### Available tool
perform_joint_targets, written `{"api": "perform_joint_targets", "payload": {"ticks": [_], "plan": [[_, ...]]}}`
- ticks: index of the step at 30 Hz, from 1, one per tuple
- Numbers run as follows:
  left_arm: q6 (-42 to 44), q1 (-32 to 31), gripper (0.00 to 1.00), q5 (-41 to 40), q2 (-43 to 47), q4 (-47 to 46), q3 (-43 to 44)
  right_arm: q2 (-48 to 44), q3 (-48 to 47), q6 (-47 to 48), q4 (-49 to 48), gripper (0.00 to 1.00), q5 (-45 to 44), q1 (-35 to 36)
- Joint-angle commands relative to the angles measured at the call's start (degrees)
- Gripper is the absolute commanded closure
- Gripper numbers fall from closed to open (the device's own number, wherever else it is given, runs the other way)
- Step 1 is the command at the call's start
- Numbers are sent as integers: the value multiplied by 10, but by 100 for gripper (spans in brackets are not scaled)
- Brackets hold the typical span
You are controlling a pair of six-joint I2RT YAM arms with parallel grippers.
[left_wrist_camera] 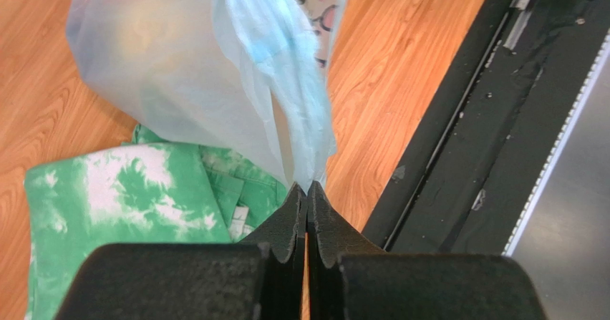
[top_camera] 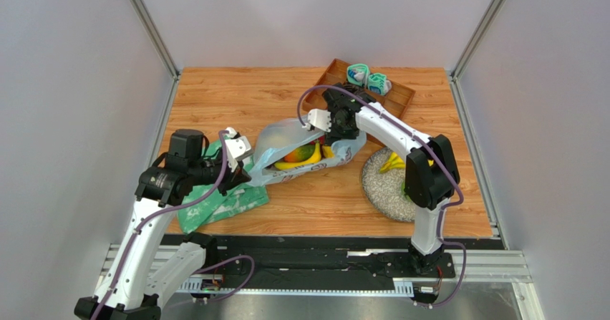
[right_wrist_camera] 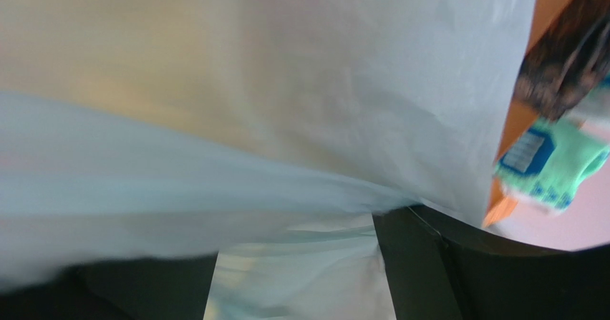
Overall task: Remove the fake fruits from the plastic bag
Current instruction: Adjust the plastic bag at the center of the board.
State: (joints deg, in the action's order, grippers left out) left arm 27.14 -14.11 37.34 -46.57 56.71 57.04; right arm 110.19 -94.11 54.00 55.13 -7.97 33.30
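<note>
The pale-blue plastic bag [top_camera: 286, 137] lies mid-table, its mouth gaping toward the near side. Inside it show a yellow banana [top_camera: 301, 163] and a green-orange fruit [top_camera: 303, 152]. My left gripper [top_camera: 240, 168] is shut on the bag's left edge; in the left wrist view its tips [left_wrist_camera: 308, 191] pinch a twisted strip of the bag [left_wrist_camera: 179, 62]. My right gripper [top_camera: 320, 122] is at the bag's upper right rim. Its fingers [right_wrist_camera: 422, 255] stand wide apart and open, with loose bag film [right_wrist_camera: 286, 84] draped over and between them. Another yellow fruit [top_camera: 391, 164] lies on the speckled plate [top_camera: 379, 191].
A green-and-white mottled cloth [top_camera: 215, 204] lies under my left gripper, also visible in the left wrist view [left_wrist_camera: 122, 191]. A wooden tray [top_camera: 401, 99] at the back holds teal rolled items [top_camera: 369, 79]. The black base rail [left_wrist_camera: 487, 155] runs along the near edge.
</note>
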Motion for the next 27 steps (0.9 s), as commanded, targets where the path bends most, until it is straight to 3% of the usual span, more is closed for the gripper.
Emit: {"api": "perform_joint_targets", "payload": {"ticks": [1,6,12,15,16,20,27], "plan": [[7,4,100,68,11,22,32,-55,43,-42,8,20,-64,-40],[-17,-5,100,160,-23,9,52,-170,80,-85,67,20,38,-19],[-52,-48,100,137,-40,-51,9,-255,109,-136,31,21,167,5],[-77,-61,100,87,-41,-85,-17,-253,116,-132,16,27,182,26],[-89,-61,100,70,-41,-96,-21,-238,114,-129,18,34,183,35],[-125,-61,100,73,-46,-135,-30,-195,83,-108,59,45,225,38],[-127,-61,100,67,-52,-140,-30,-109,37,-93,90,48,211,38]]}}
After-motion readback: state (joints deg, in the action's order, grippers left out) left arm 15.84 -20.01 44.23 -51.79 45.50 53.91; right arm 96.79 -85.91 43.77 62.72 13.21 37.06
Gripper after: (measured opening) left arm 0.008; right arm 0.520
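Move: The right hand is deep in the plastic bag's mouth, with film draped over it; the bag's middle lies about 11 cm to its left, 3 cm back and 5 cm below. The yellow pepper is some 6 cm left and 2 cm back, the banana 15 cm left and 5 cm back, the stone plate 18 cm right and 11 cm back. From the left hand, already pinching one handle, the bag's middle is about 17 cm ahead, 20 cm right and 16 cm below. The right hand first sweeps about 5 cm to its right, then draws back some 11 cm out from under the film towards the near side of the bag's mouth, rising on the way and curving left, then sinking over the printed near side while its left side rolls up, the fingertips tip back towards the base and the fingers close partway without shutting. The left hand keeps its closed pinch on the handle and carries it roughly 5 cm to the right, lifting a little and sagging back, with a slight roll. ##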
